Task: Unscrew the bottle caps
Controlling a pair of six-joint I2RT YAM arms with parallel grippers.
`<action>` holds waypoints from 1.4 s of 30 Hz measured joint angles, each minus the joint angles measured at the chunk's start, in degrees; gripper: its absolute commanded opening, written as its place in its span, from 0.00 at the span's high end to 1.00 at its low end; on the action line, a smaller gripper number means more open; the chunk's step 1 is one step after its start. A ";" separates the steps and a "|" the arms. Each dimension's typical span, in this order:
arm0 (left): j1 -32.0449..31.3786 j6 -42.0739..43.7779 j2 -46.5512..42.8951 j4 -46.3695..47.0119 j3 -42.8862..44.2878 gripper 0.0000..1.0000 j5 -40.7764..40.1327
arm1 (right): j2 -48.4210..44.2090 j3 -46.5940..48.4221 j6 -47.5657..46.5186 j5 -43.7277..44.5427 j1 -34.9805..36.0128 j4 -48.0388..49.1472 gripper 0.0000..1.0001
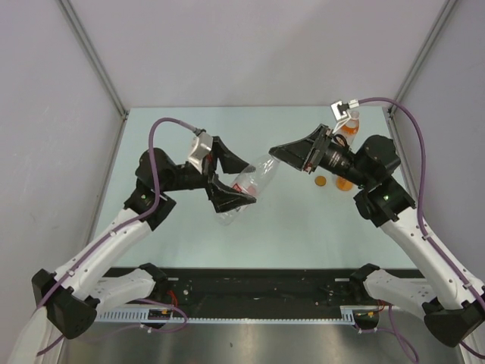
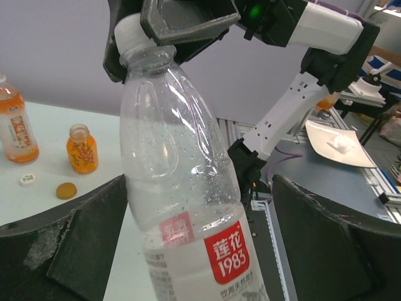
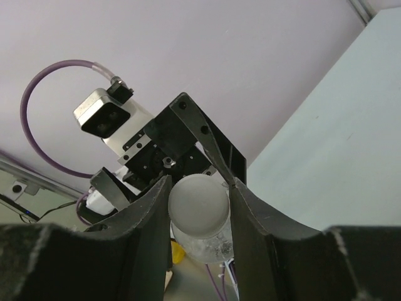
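A clear bottle [image 1: 254, 182] with a red label [image 2: 227, 252] hangs tilted over the middle of the table. My right gripper [image 3: 199, 188] is shut on its whitish cap [image 3: 198, 202], and the same gripper [image 2: 188, 19] covers the bottle's top in the left wrist view. My left gripper [image 2: 199, 188] stands open on both sides of the bottle's body, with a gap at its right finger [image 2: 326, 238]. At the far right stand a tall orange bottle [image 1: 348, 127] and a squat orange bottle [image 2: 82, 149]. An orange cap [image 1: 320, 181] and a white cap [image 2: 27, 179] lie loose beside them.
The pale table [image 1: 303, 235] is walled by grey panels with metal posts at the far corners. The arms' bases and a black rail run along the near edge. Off the table, a white tray [image 2: 335, 143] sits on a bench.
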 measured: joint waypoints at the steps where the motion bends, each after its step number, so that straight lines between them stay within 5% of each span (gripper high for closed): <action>1: -0.33 0.17 0.39 -0.39 0.09 0.00 0.26 | 0.00 0.00 -0.31 0.11 0.31 0.00 1.00; 10: -1.95 1.01 3.08 -3.76 0.11 0.03 0.61 | 0.00 0.00 -3.19 1.84 3.23 0.37 1.00; 19: -2.89 1.49 3.56 -5.01 0.11 0.51 1.18 | -0.63 0.00 -7.76 5.49 5.92 0.35 1.00; 22: -2.93 1.88 3.74 -5.22 0.11 0.57 1.33 | -0.79 0.02 -9.51 7.30 6.88 0.15 1.00; 26: -2.95 2.62 3.72 -5.46 0.11 0.57 1.42 | -1.22 0.07 -10.91 9.46 8.20 -0.44 0.49; 29: -3.06 3.39 3.67 -6.01 0.22 0.57 1.09 | -1.84 0.24 -11.52 10.91 9.16 -1.75 0.32; 35: -3.06 5.51 3.58 -8.74 0.70 0.64 -1.20 | -2.36 3.78 -13.11 14.27 10.23 -7.72 0.21; 42: -4.00 9.53 2.14 -12.41 0.87 0.81 -7.41 | -3.17 6.97 -14.91 21.42 11.87 -14.34 0.20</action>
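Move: Hanging between the left hand's wide-open fingers is the clear bottle, its middle about 4 cm below that hand point, 2 cm to the right and 1 cm back. The right fingers hold its cap; the bottle's middle lies some 6 cm left, 5 cm back and 7 cm below the right hand. From that hand the brown cap lies about 12 cm ahead, 17 cm right, and the small orange bottle 11 cm ahead, 26 cm right, both roughly 40 cm below. Sinking about 3 cm and edging 1.5 cm right along the clear bottle, the left hand closes its fingers around the body near the label's top and keeps that grip, sinking slightly more and then easing forward. The right hand holds the cap, drifting a little back and left and tipping up some 10 degrees, then opens, lets go and backs off 2 cm right, slightly upward, turning clockwise. ##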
